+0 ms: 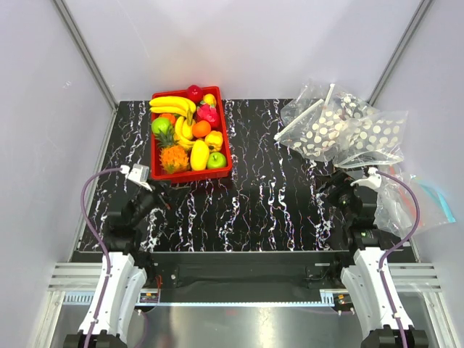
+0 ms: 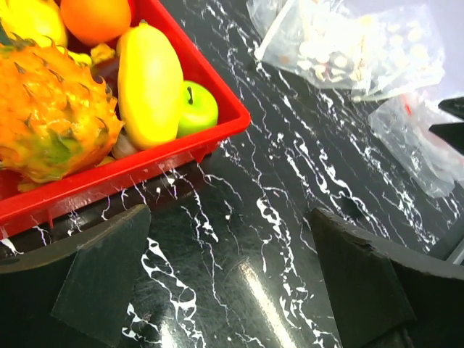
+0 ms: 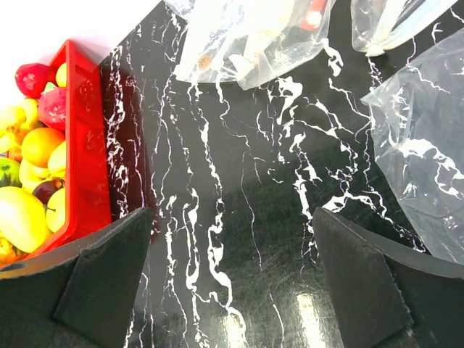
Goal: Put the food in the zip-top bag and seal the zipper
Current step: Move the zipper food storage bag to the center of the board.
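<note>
The food lies in a red tray [image 1: 227, 148] at the back left: a bunch of yellow bananas [image 1: 172, 104], a green apple [image 1: 216, 160] and a yellow fruit [image 1: 199, 154]. The left wrist view shows the apple [image 2: 197, 110] and the yellow fruit [image 2: 148, 83] at the tray's near corner. The dotted zip-top bag [image 1: 341, 130] lies crumpled at the back right, its white zipper strip [image 1: 299, 120] facing left. My left gripper [image 2: 232, 283] is open and empty over bare table in front of the tray. My right gripper [image 3: 232, 283] is open and empty, in front of the bag.
A spiky orange pineapple [image 2: 51, 123], an orange [image 2: 94, 18] and red and pink fruits [image 1: 206, 114] share the tray. A plain clear bag with a blue edge [image 1: 417, 206] lies at the right edge, beside my right arm. White walls enclose the black marbled table [image 1: 261, 196].
</note>
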`<state>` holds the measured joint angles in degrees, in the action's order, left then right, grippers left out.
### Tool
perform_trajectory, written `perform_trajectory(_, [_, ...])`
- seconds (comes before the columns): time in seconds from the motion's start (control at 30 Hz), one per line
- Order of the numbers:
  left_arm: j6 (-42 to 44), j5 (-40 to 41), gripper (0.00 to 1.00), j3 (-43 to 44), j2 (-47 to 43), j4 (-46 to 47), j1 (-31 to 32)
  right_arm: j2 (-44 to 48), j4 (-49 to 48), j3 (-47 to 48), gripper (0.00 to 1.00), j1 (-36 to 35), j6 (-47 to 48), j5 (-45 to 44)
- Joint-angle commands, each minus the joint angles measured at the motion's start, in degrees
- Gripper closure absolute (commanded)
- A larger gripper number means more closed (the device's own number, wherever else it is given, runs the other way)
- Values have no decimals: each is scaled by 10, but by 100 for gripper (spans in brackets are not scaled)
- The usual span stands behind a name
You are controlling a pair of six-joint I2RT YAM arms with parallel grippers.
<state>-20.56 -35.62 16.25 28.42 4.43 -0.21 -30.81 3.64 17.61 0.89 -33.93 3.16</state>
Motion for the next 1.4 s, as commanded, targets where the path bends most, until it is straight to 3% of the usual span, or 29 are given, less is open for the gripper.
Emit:
perform_trajectory(0.0, [-30, 22, 1, -22, -28, 32, -1, -2, -20, 4, 0, -1, 11, 6])
perform_trajectory(0.1, [-105, 131, 1, -46, -54, -6, -3, -8, -31, 5, 0, -1, 27, 35])
perform_trajectory(0.13, [-130, 221, 1, -44, -66, -41, -4, -11, -55, 5, 0, -1, 38, 47])
perform_trajectory(0.17, [-141, 233, 1, -44, -71, -76, -7, -13, -57, 8, 0, -1, 38, 50])
perform_trajectory(0.3, [-120, 187, 1, -49, -94, -58, -10, -58, -40, 63, 0, -1, 40, 4])
perform_trajectory(0.47, [-122, 134, 1, -65, -108, -19, -9, -250, 7, 201, 0, -1, 53, -45])
perform_trajectory(0.7, [-117, 135, 1, -65, -123, -21, -2, -461, 12, 339, 8, -1, 41, -103])
perform_trajectory(0.77, [-117, 135, 1, -66, -123, -21, -1, -497, 15, 366, 12, -1, 35, -101])
perform_trajectory(1.07, [-119, 135, 1, -66, -108, -11, -1, -655, 44, 488, 13, -1, 24, -113])
perform_trajectory(1.17, [-120, 135, 1, -64, -101, -7, -1, -707, 61, 534, 25, -1, 36, -96])
perform_trajectory(1.27, [-121, 137, 1, -63, -97, -7, 13, -741, 68, 545, 54, -6, 53, -61])
perform_trajectory(1.3, [-120, 138, 1, -62, -98, -7, 14, -744, 72, 546, 74, -6, 67, -52])
perform_trajectory(1.37, [-121, 140, 1, -62, -97, -6, 14, -738, 85, 547, 91, -36, 83, -44])
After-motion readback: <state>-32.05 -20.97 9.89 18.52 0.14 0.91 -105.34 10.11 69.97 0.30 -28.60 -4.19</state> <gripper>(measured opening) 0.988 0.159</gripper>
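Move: Straight ahead of the right hand, some 26 cm out and 9 cm lower, lies the dotted zipper food storage bag nearest the middle of the board. A second dotted bag lies about level with it, 22 cm to the right. A clear blue-zip bag lies roughly 28 cm to the right of the hand and 3 cm back. From the left hand, the nearer dotted bag is about 28 cm ahead, 50 cm right and 12 cm below. Reaching forward about 20 cm, the right hand first rises slightly, then sinks some 10 cm onto the near part of the dotted zipper bag, fingers tipping down about 30 degrees. Near the end its wide-open fingers close almost shut, pinching the film. The left hand, open and empty, shifts about 3 cm left and 3 cm down, turning some 15 degrees counter-clockwise. ##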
